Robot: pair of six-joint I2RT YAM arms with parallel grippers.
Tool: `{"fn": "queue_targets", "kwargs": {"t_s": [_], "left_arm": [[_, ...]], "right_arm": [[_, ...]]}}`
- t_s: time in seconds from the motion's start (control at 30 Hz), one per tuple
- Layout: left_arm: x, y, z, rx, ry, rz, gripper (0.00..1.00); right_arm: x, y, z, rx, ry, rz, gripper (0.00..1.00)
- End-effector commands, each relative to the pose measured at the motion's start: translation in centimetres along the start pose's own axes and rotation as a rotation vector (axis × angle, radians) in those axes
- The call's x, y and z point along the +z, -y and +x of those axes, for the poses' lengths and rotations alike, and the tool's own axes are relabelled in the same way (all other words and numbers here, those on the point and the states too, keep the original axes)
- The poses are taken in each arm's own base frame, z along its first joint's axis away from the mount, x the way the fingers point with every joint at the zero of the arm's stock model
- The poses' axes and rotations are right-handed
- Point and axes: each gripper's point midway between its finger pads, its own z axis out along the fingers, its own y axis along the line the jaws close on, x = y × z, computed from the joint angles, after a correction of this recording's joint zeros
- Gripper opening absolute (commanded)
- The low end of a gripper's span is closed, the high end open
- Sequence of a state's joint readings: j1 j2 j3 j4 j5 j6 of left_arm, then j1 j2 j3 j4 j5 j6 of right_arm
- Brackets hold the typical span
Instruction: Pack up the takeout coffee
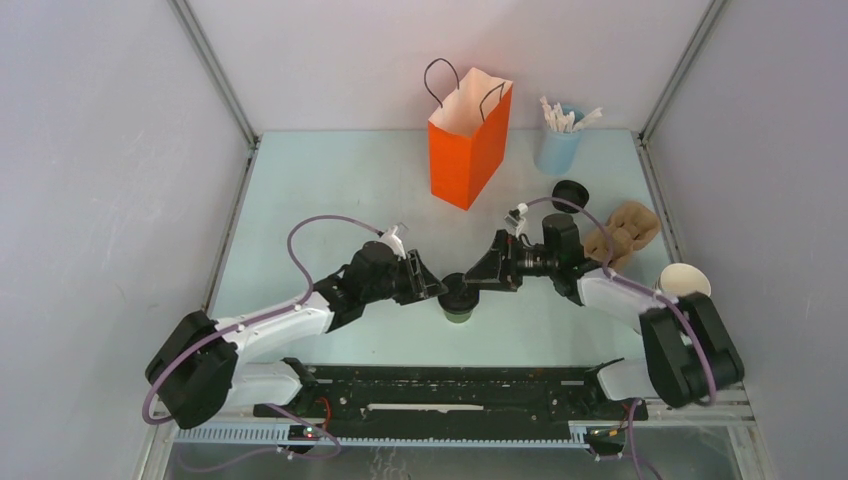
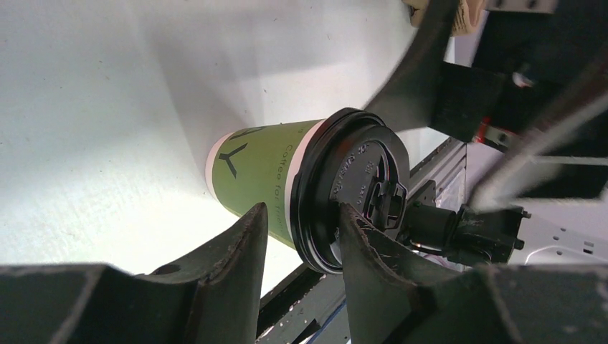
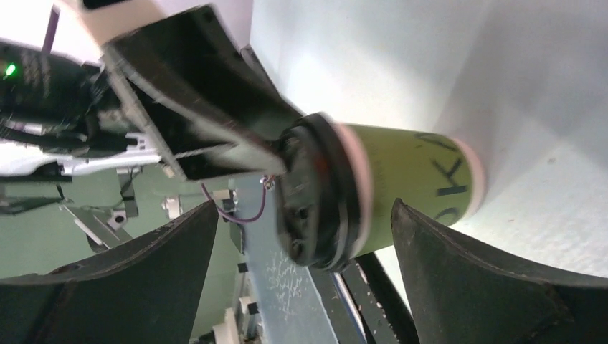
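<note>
The takeout coffee [image 1: 458,300], a small olive-green cup with a black lid, stands near the table's front middle between the two arms. My left gripper [image 1: 438,289] is part open at its top. In the left wrist view one finger [image 2: 247,236] lies against the green wall of the takeout coffee [image 2: 265,172] and the other presses on the lid, with my left gripper [image 2: 301,211] straddling the rim. My right gripper [image 1: 478,281] stands open on the other side. In the right wrist view the right gripper [image 3: 305,208] has a clear gap to the takeout coffee [image 3: 409,179] only on the left, and its right finger overlaps the cup.
An orange paper bag [image 1: 468,140] stands open at the back centre. A pale blue cup of white sticks [image 1: 558,148] is to its right. A loose black lid [image 1: 571,193], a brown cardboard carrier [image 1: 625,228] and a lidless cup [image 1: 684,280] lie on the right side.
</note>
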State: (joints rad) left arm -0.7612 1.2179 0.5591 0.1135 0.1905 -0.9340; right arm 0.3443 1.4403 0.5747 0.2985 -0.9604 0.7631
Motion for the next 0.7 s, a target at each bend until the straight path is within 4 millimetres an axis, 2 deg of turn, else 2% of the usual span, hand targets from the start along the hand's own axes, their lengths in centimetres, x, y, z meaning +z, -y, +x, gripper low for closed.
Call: {"fn": "queue_targets", "kwargs": {"t_s": [0.0, 0.1, 0.2, 0.33, 0.57, 0.67], "left_arm": [[-0.4, -3.0, 1.3, 0.032, -0.027, -0.109, 0.46], [-0.4, -3.1, 1.2, 0.03, -0.024, -0.112, 0.46], [-0.3, -3.1, 1.2, 0.028, -0.024, -0.112, 0.46], [-0.3, -2.9, 1.2, 0.021, -0.022, -0.106, 0.46], [-0.5, -2.6, 1.1, 0.025, -0.016, -0.094, 0.46], [-0.4, -2.5, 1.2, 0.029, -0.019, -0.096, 0.46]], "right_arm": [[-0.7, -0.5, 3.1, -0.03, -0.041, 0.049, 1.0], [-0.2, -1.0, 4.9, -0.047, -0.065, 0.058, 1.0], [0.6, -0.9, 5.3, -0.047, -0.07, 0.074, 0.98], [0.9, 0.6, 5.4, -0.023, -0.072, 0.125, 0.92], [1.8, 1.4, 6.1, -0.039, -0.099, 0.137, 0.94], [2.3, 3.2, 6.5, -0.012, -0.12, 0.168, 0.91]]}}
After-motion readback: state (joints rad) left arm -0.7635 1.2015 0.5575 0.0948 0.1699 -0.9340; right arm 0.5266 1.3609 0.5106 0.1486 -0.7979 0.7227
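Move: The lidded coffee cup stands between my hands. From my right hand, the middle of its black lid is about 5 cm to the left, 4 cm back and 2 cm lower. The spare lid lies roughly 21 cm ahead of that hand, 19 cm to its right and 10 cm below; the orange bag stands about 27 cm ahead and 2 cm left, at much the same height. My left fingertips are at the lid's left rim, its middle about 4 cm to their right and 1 cm back. I sweep my right hand back about 5 cm and a little left beside the lid, first rising 2 cm, then sinking to end about 3 cm below the start, fingers staying wide open. They straddle the right rim, the forward finger against its far side, dragging that side towards me. My left hand stays at the left rim, its opening unchanged. ##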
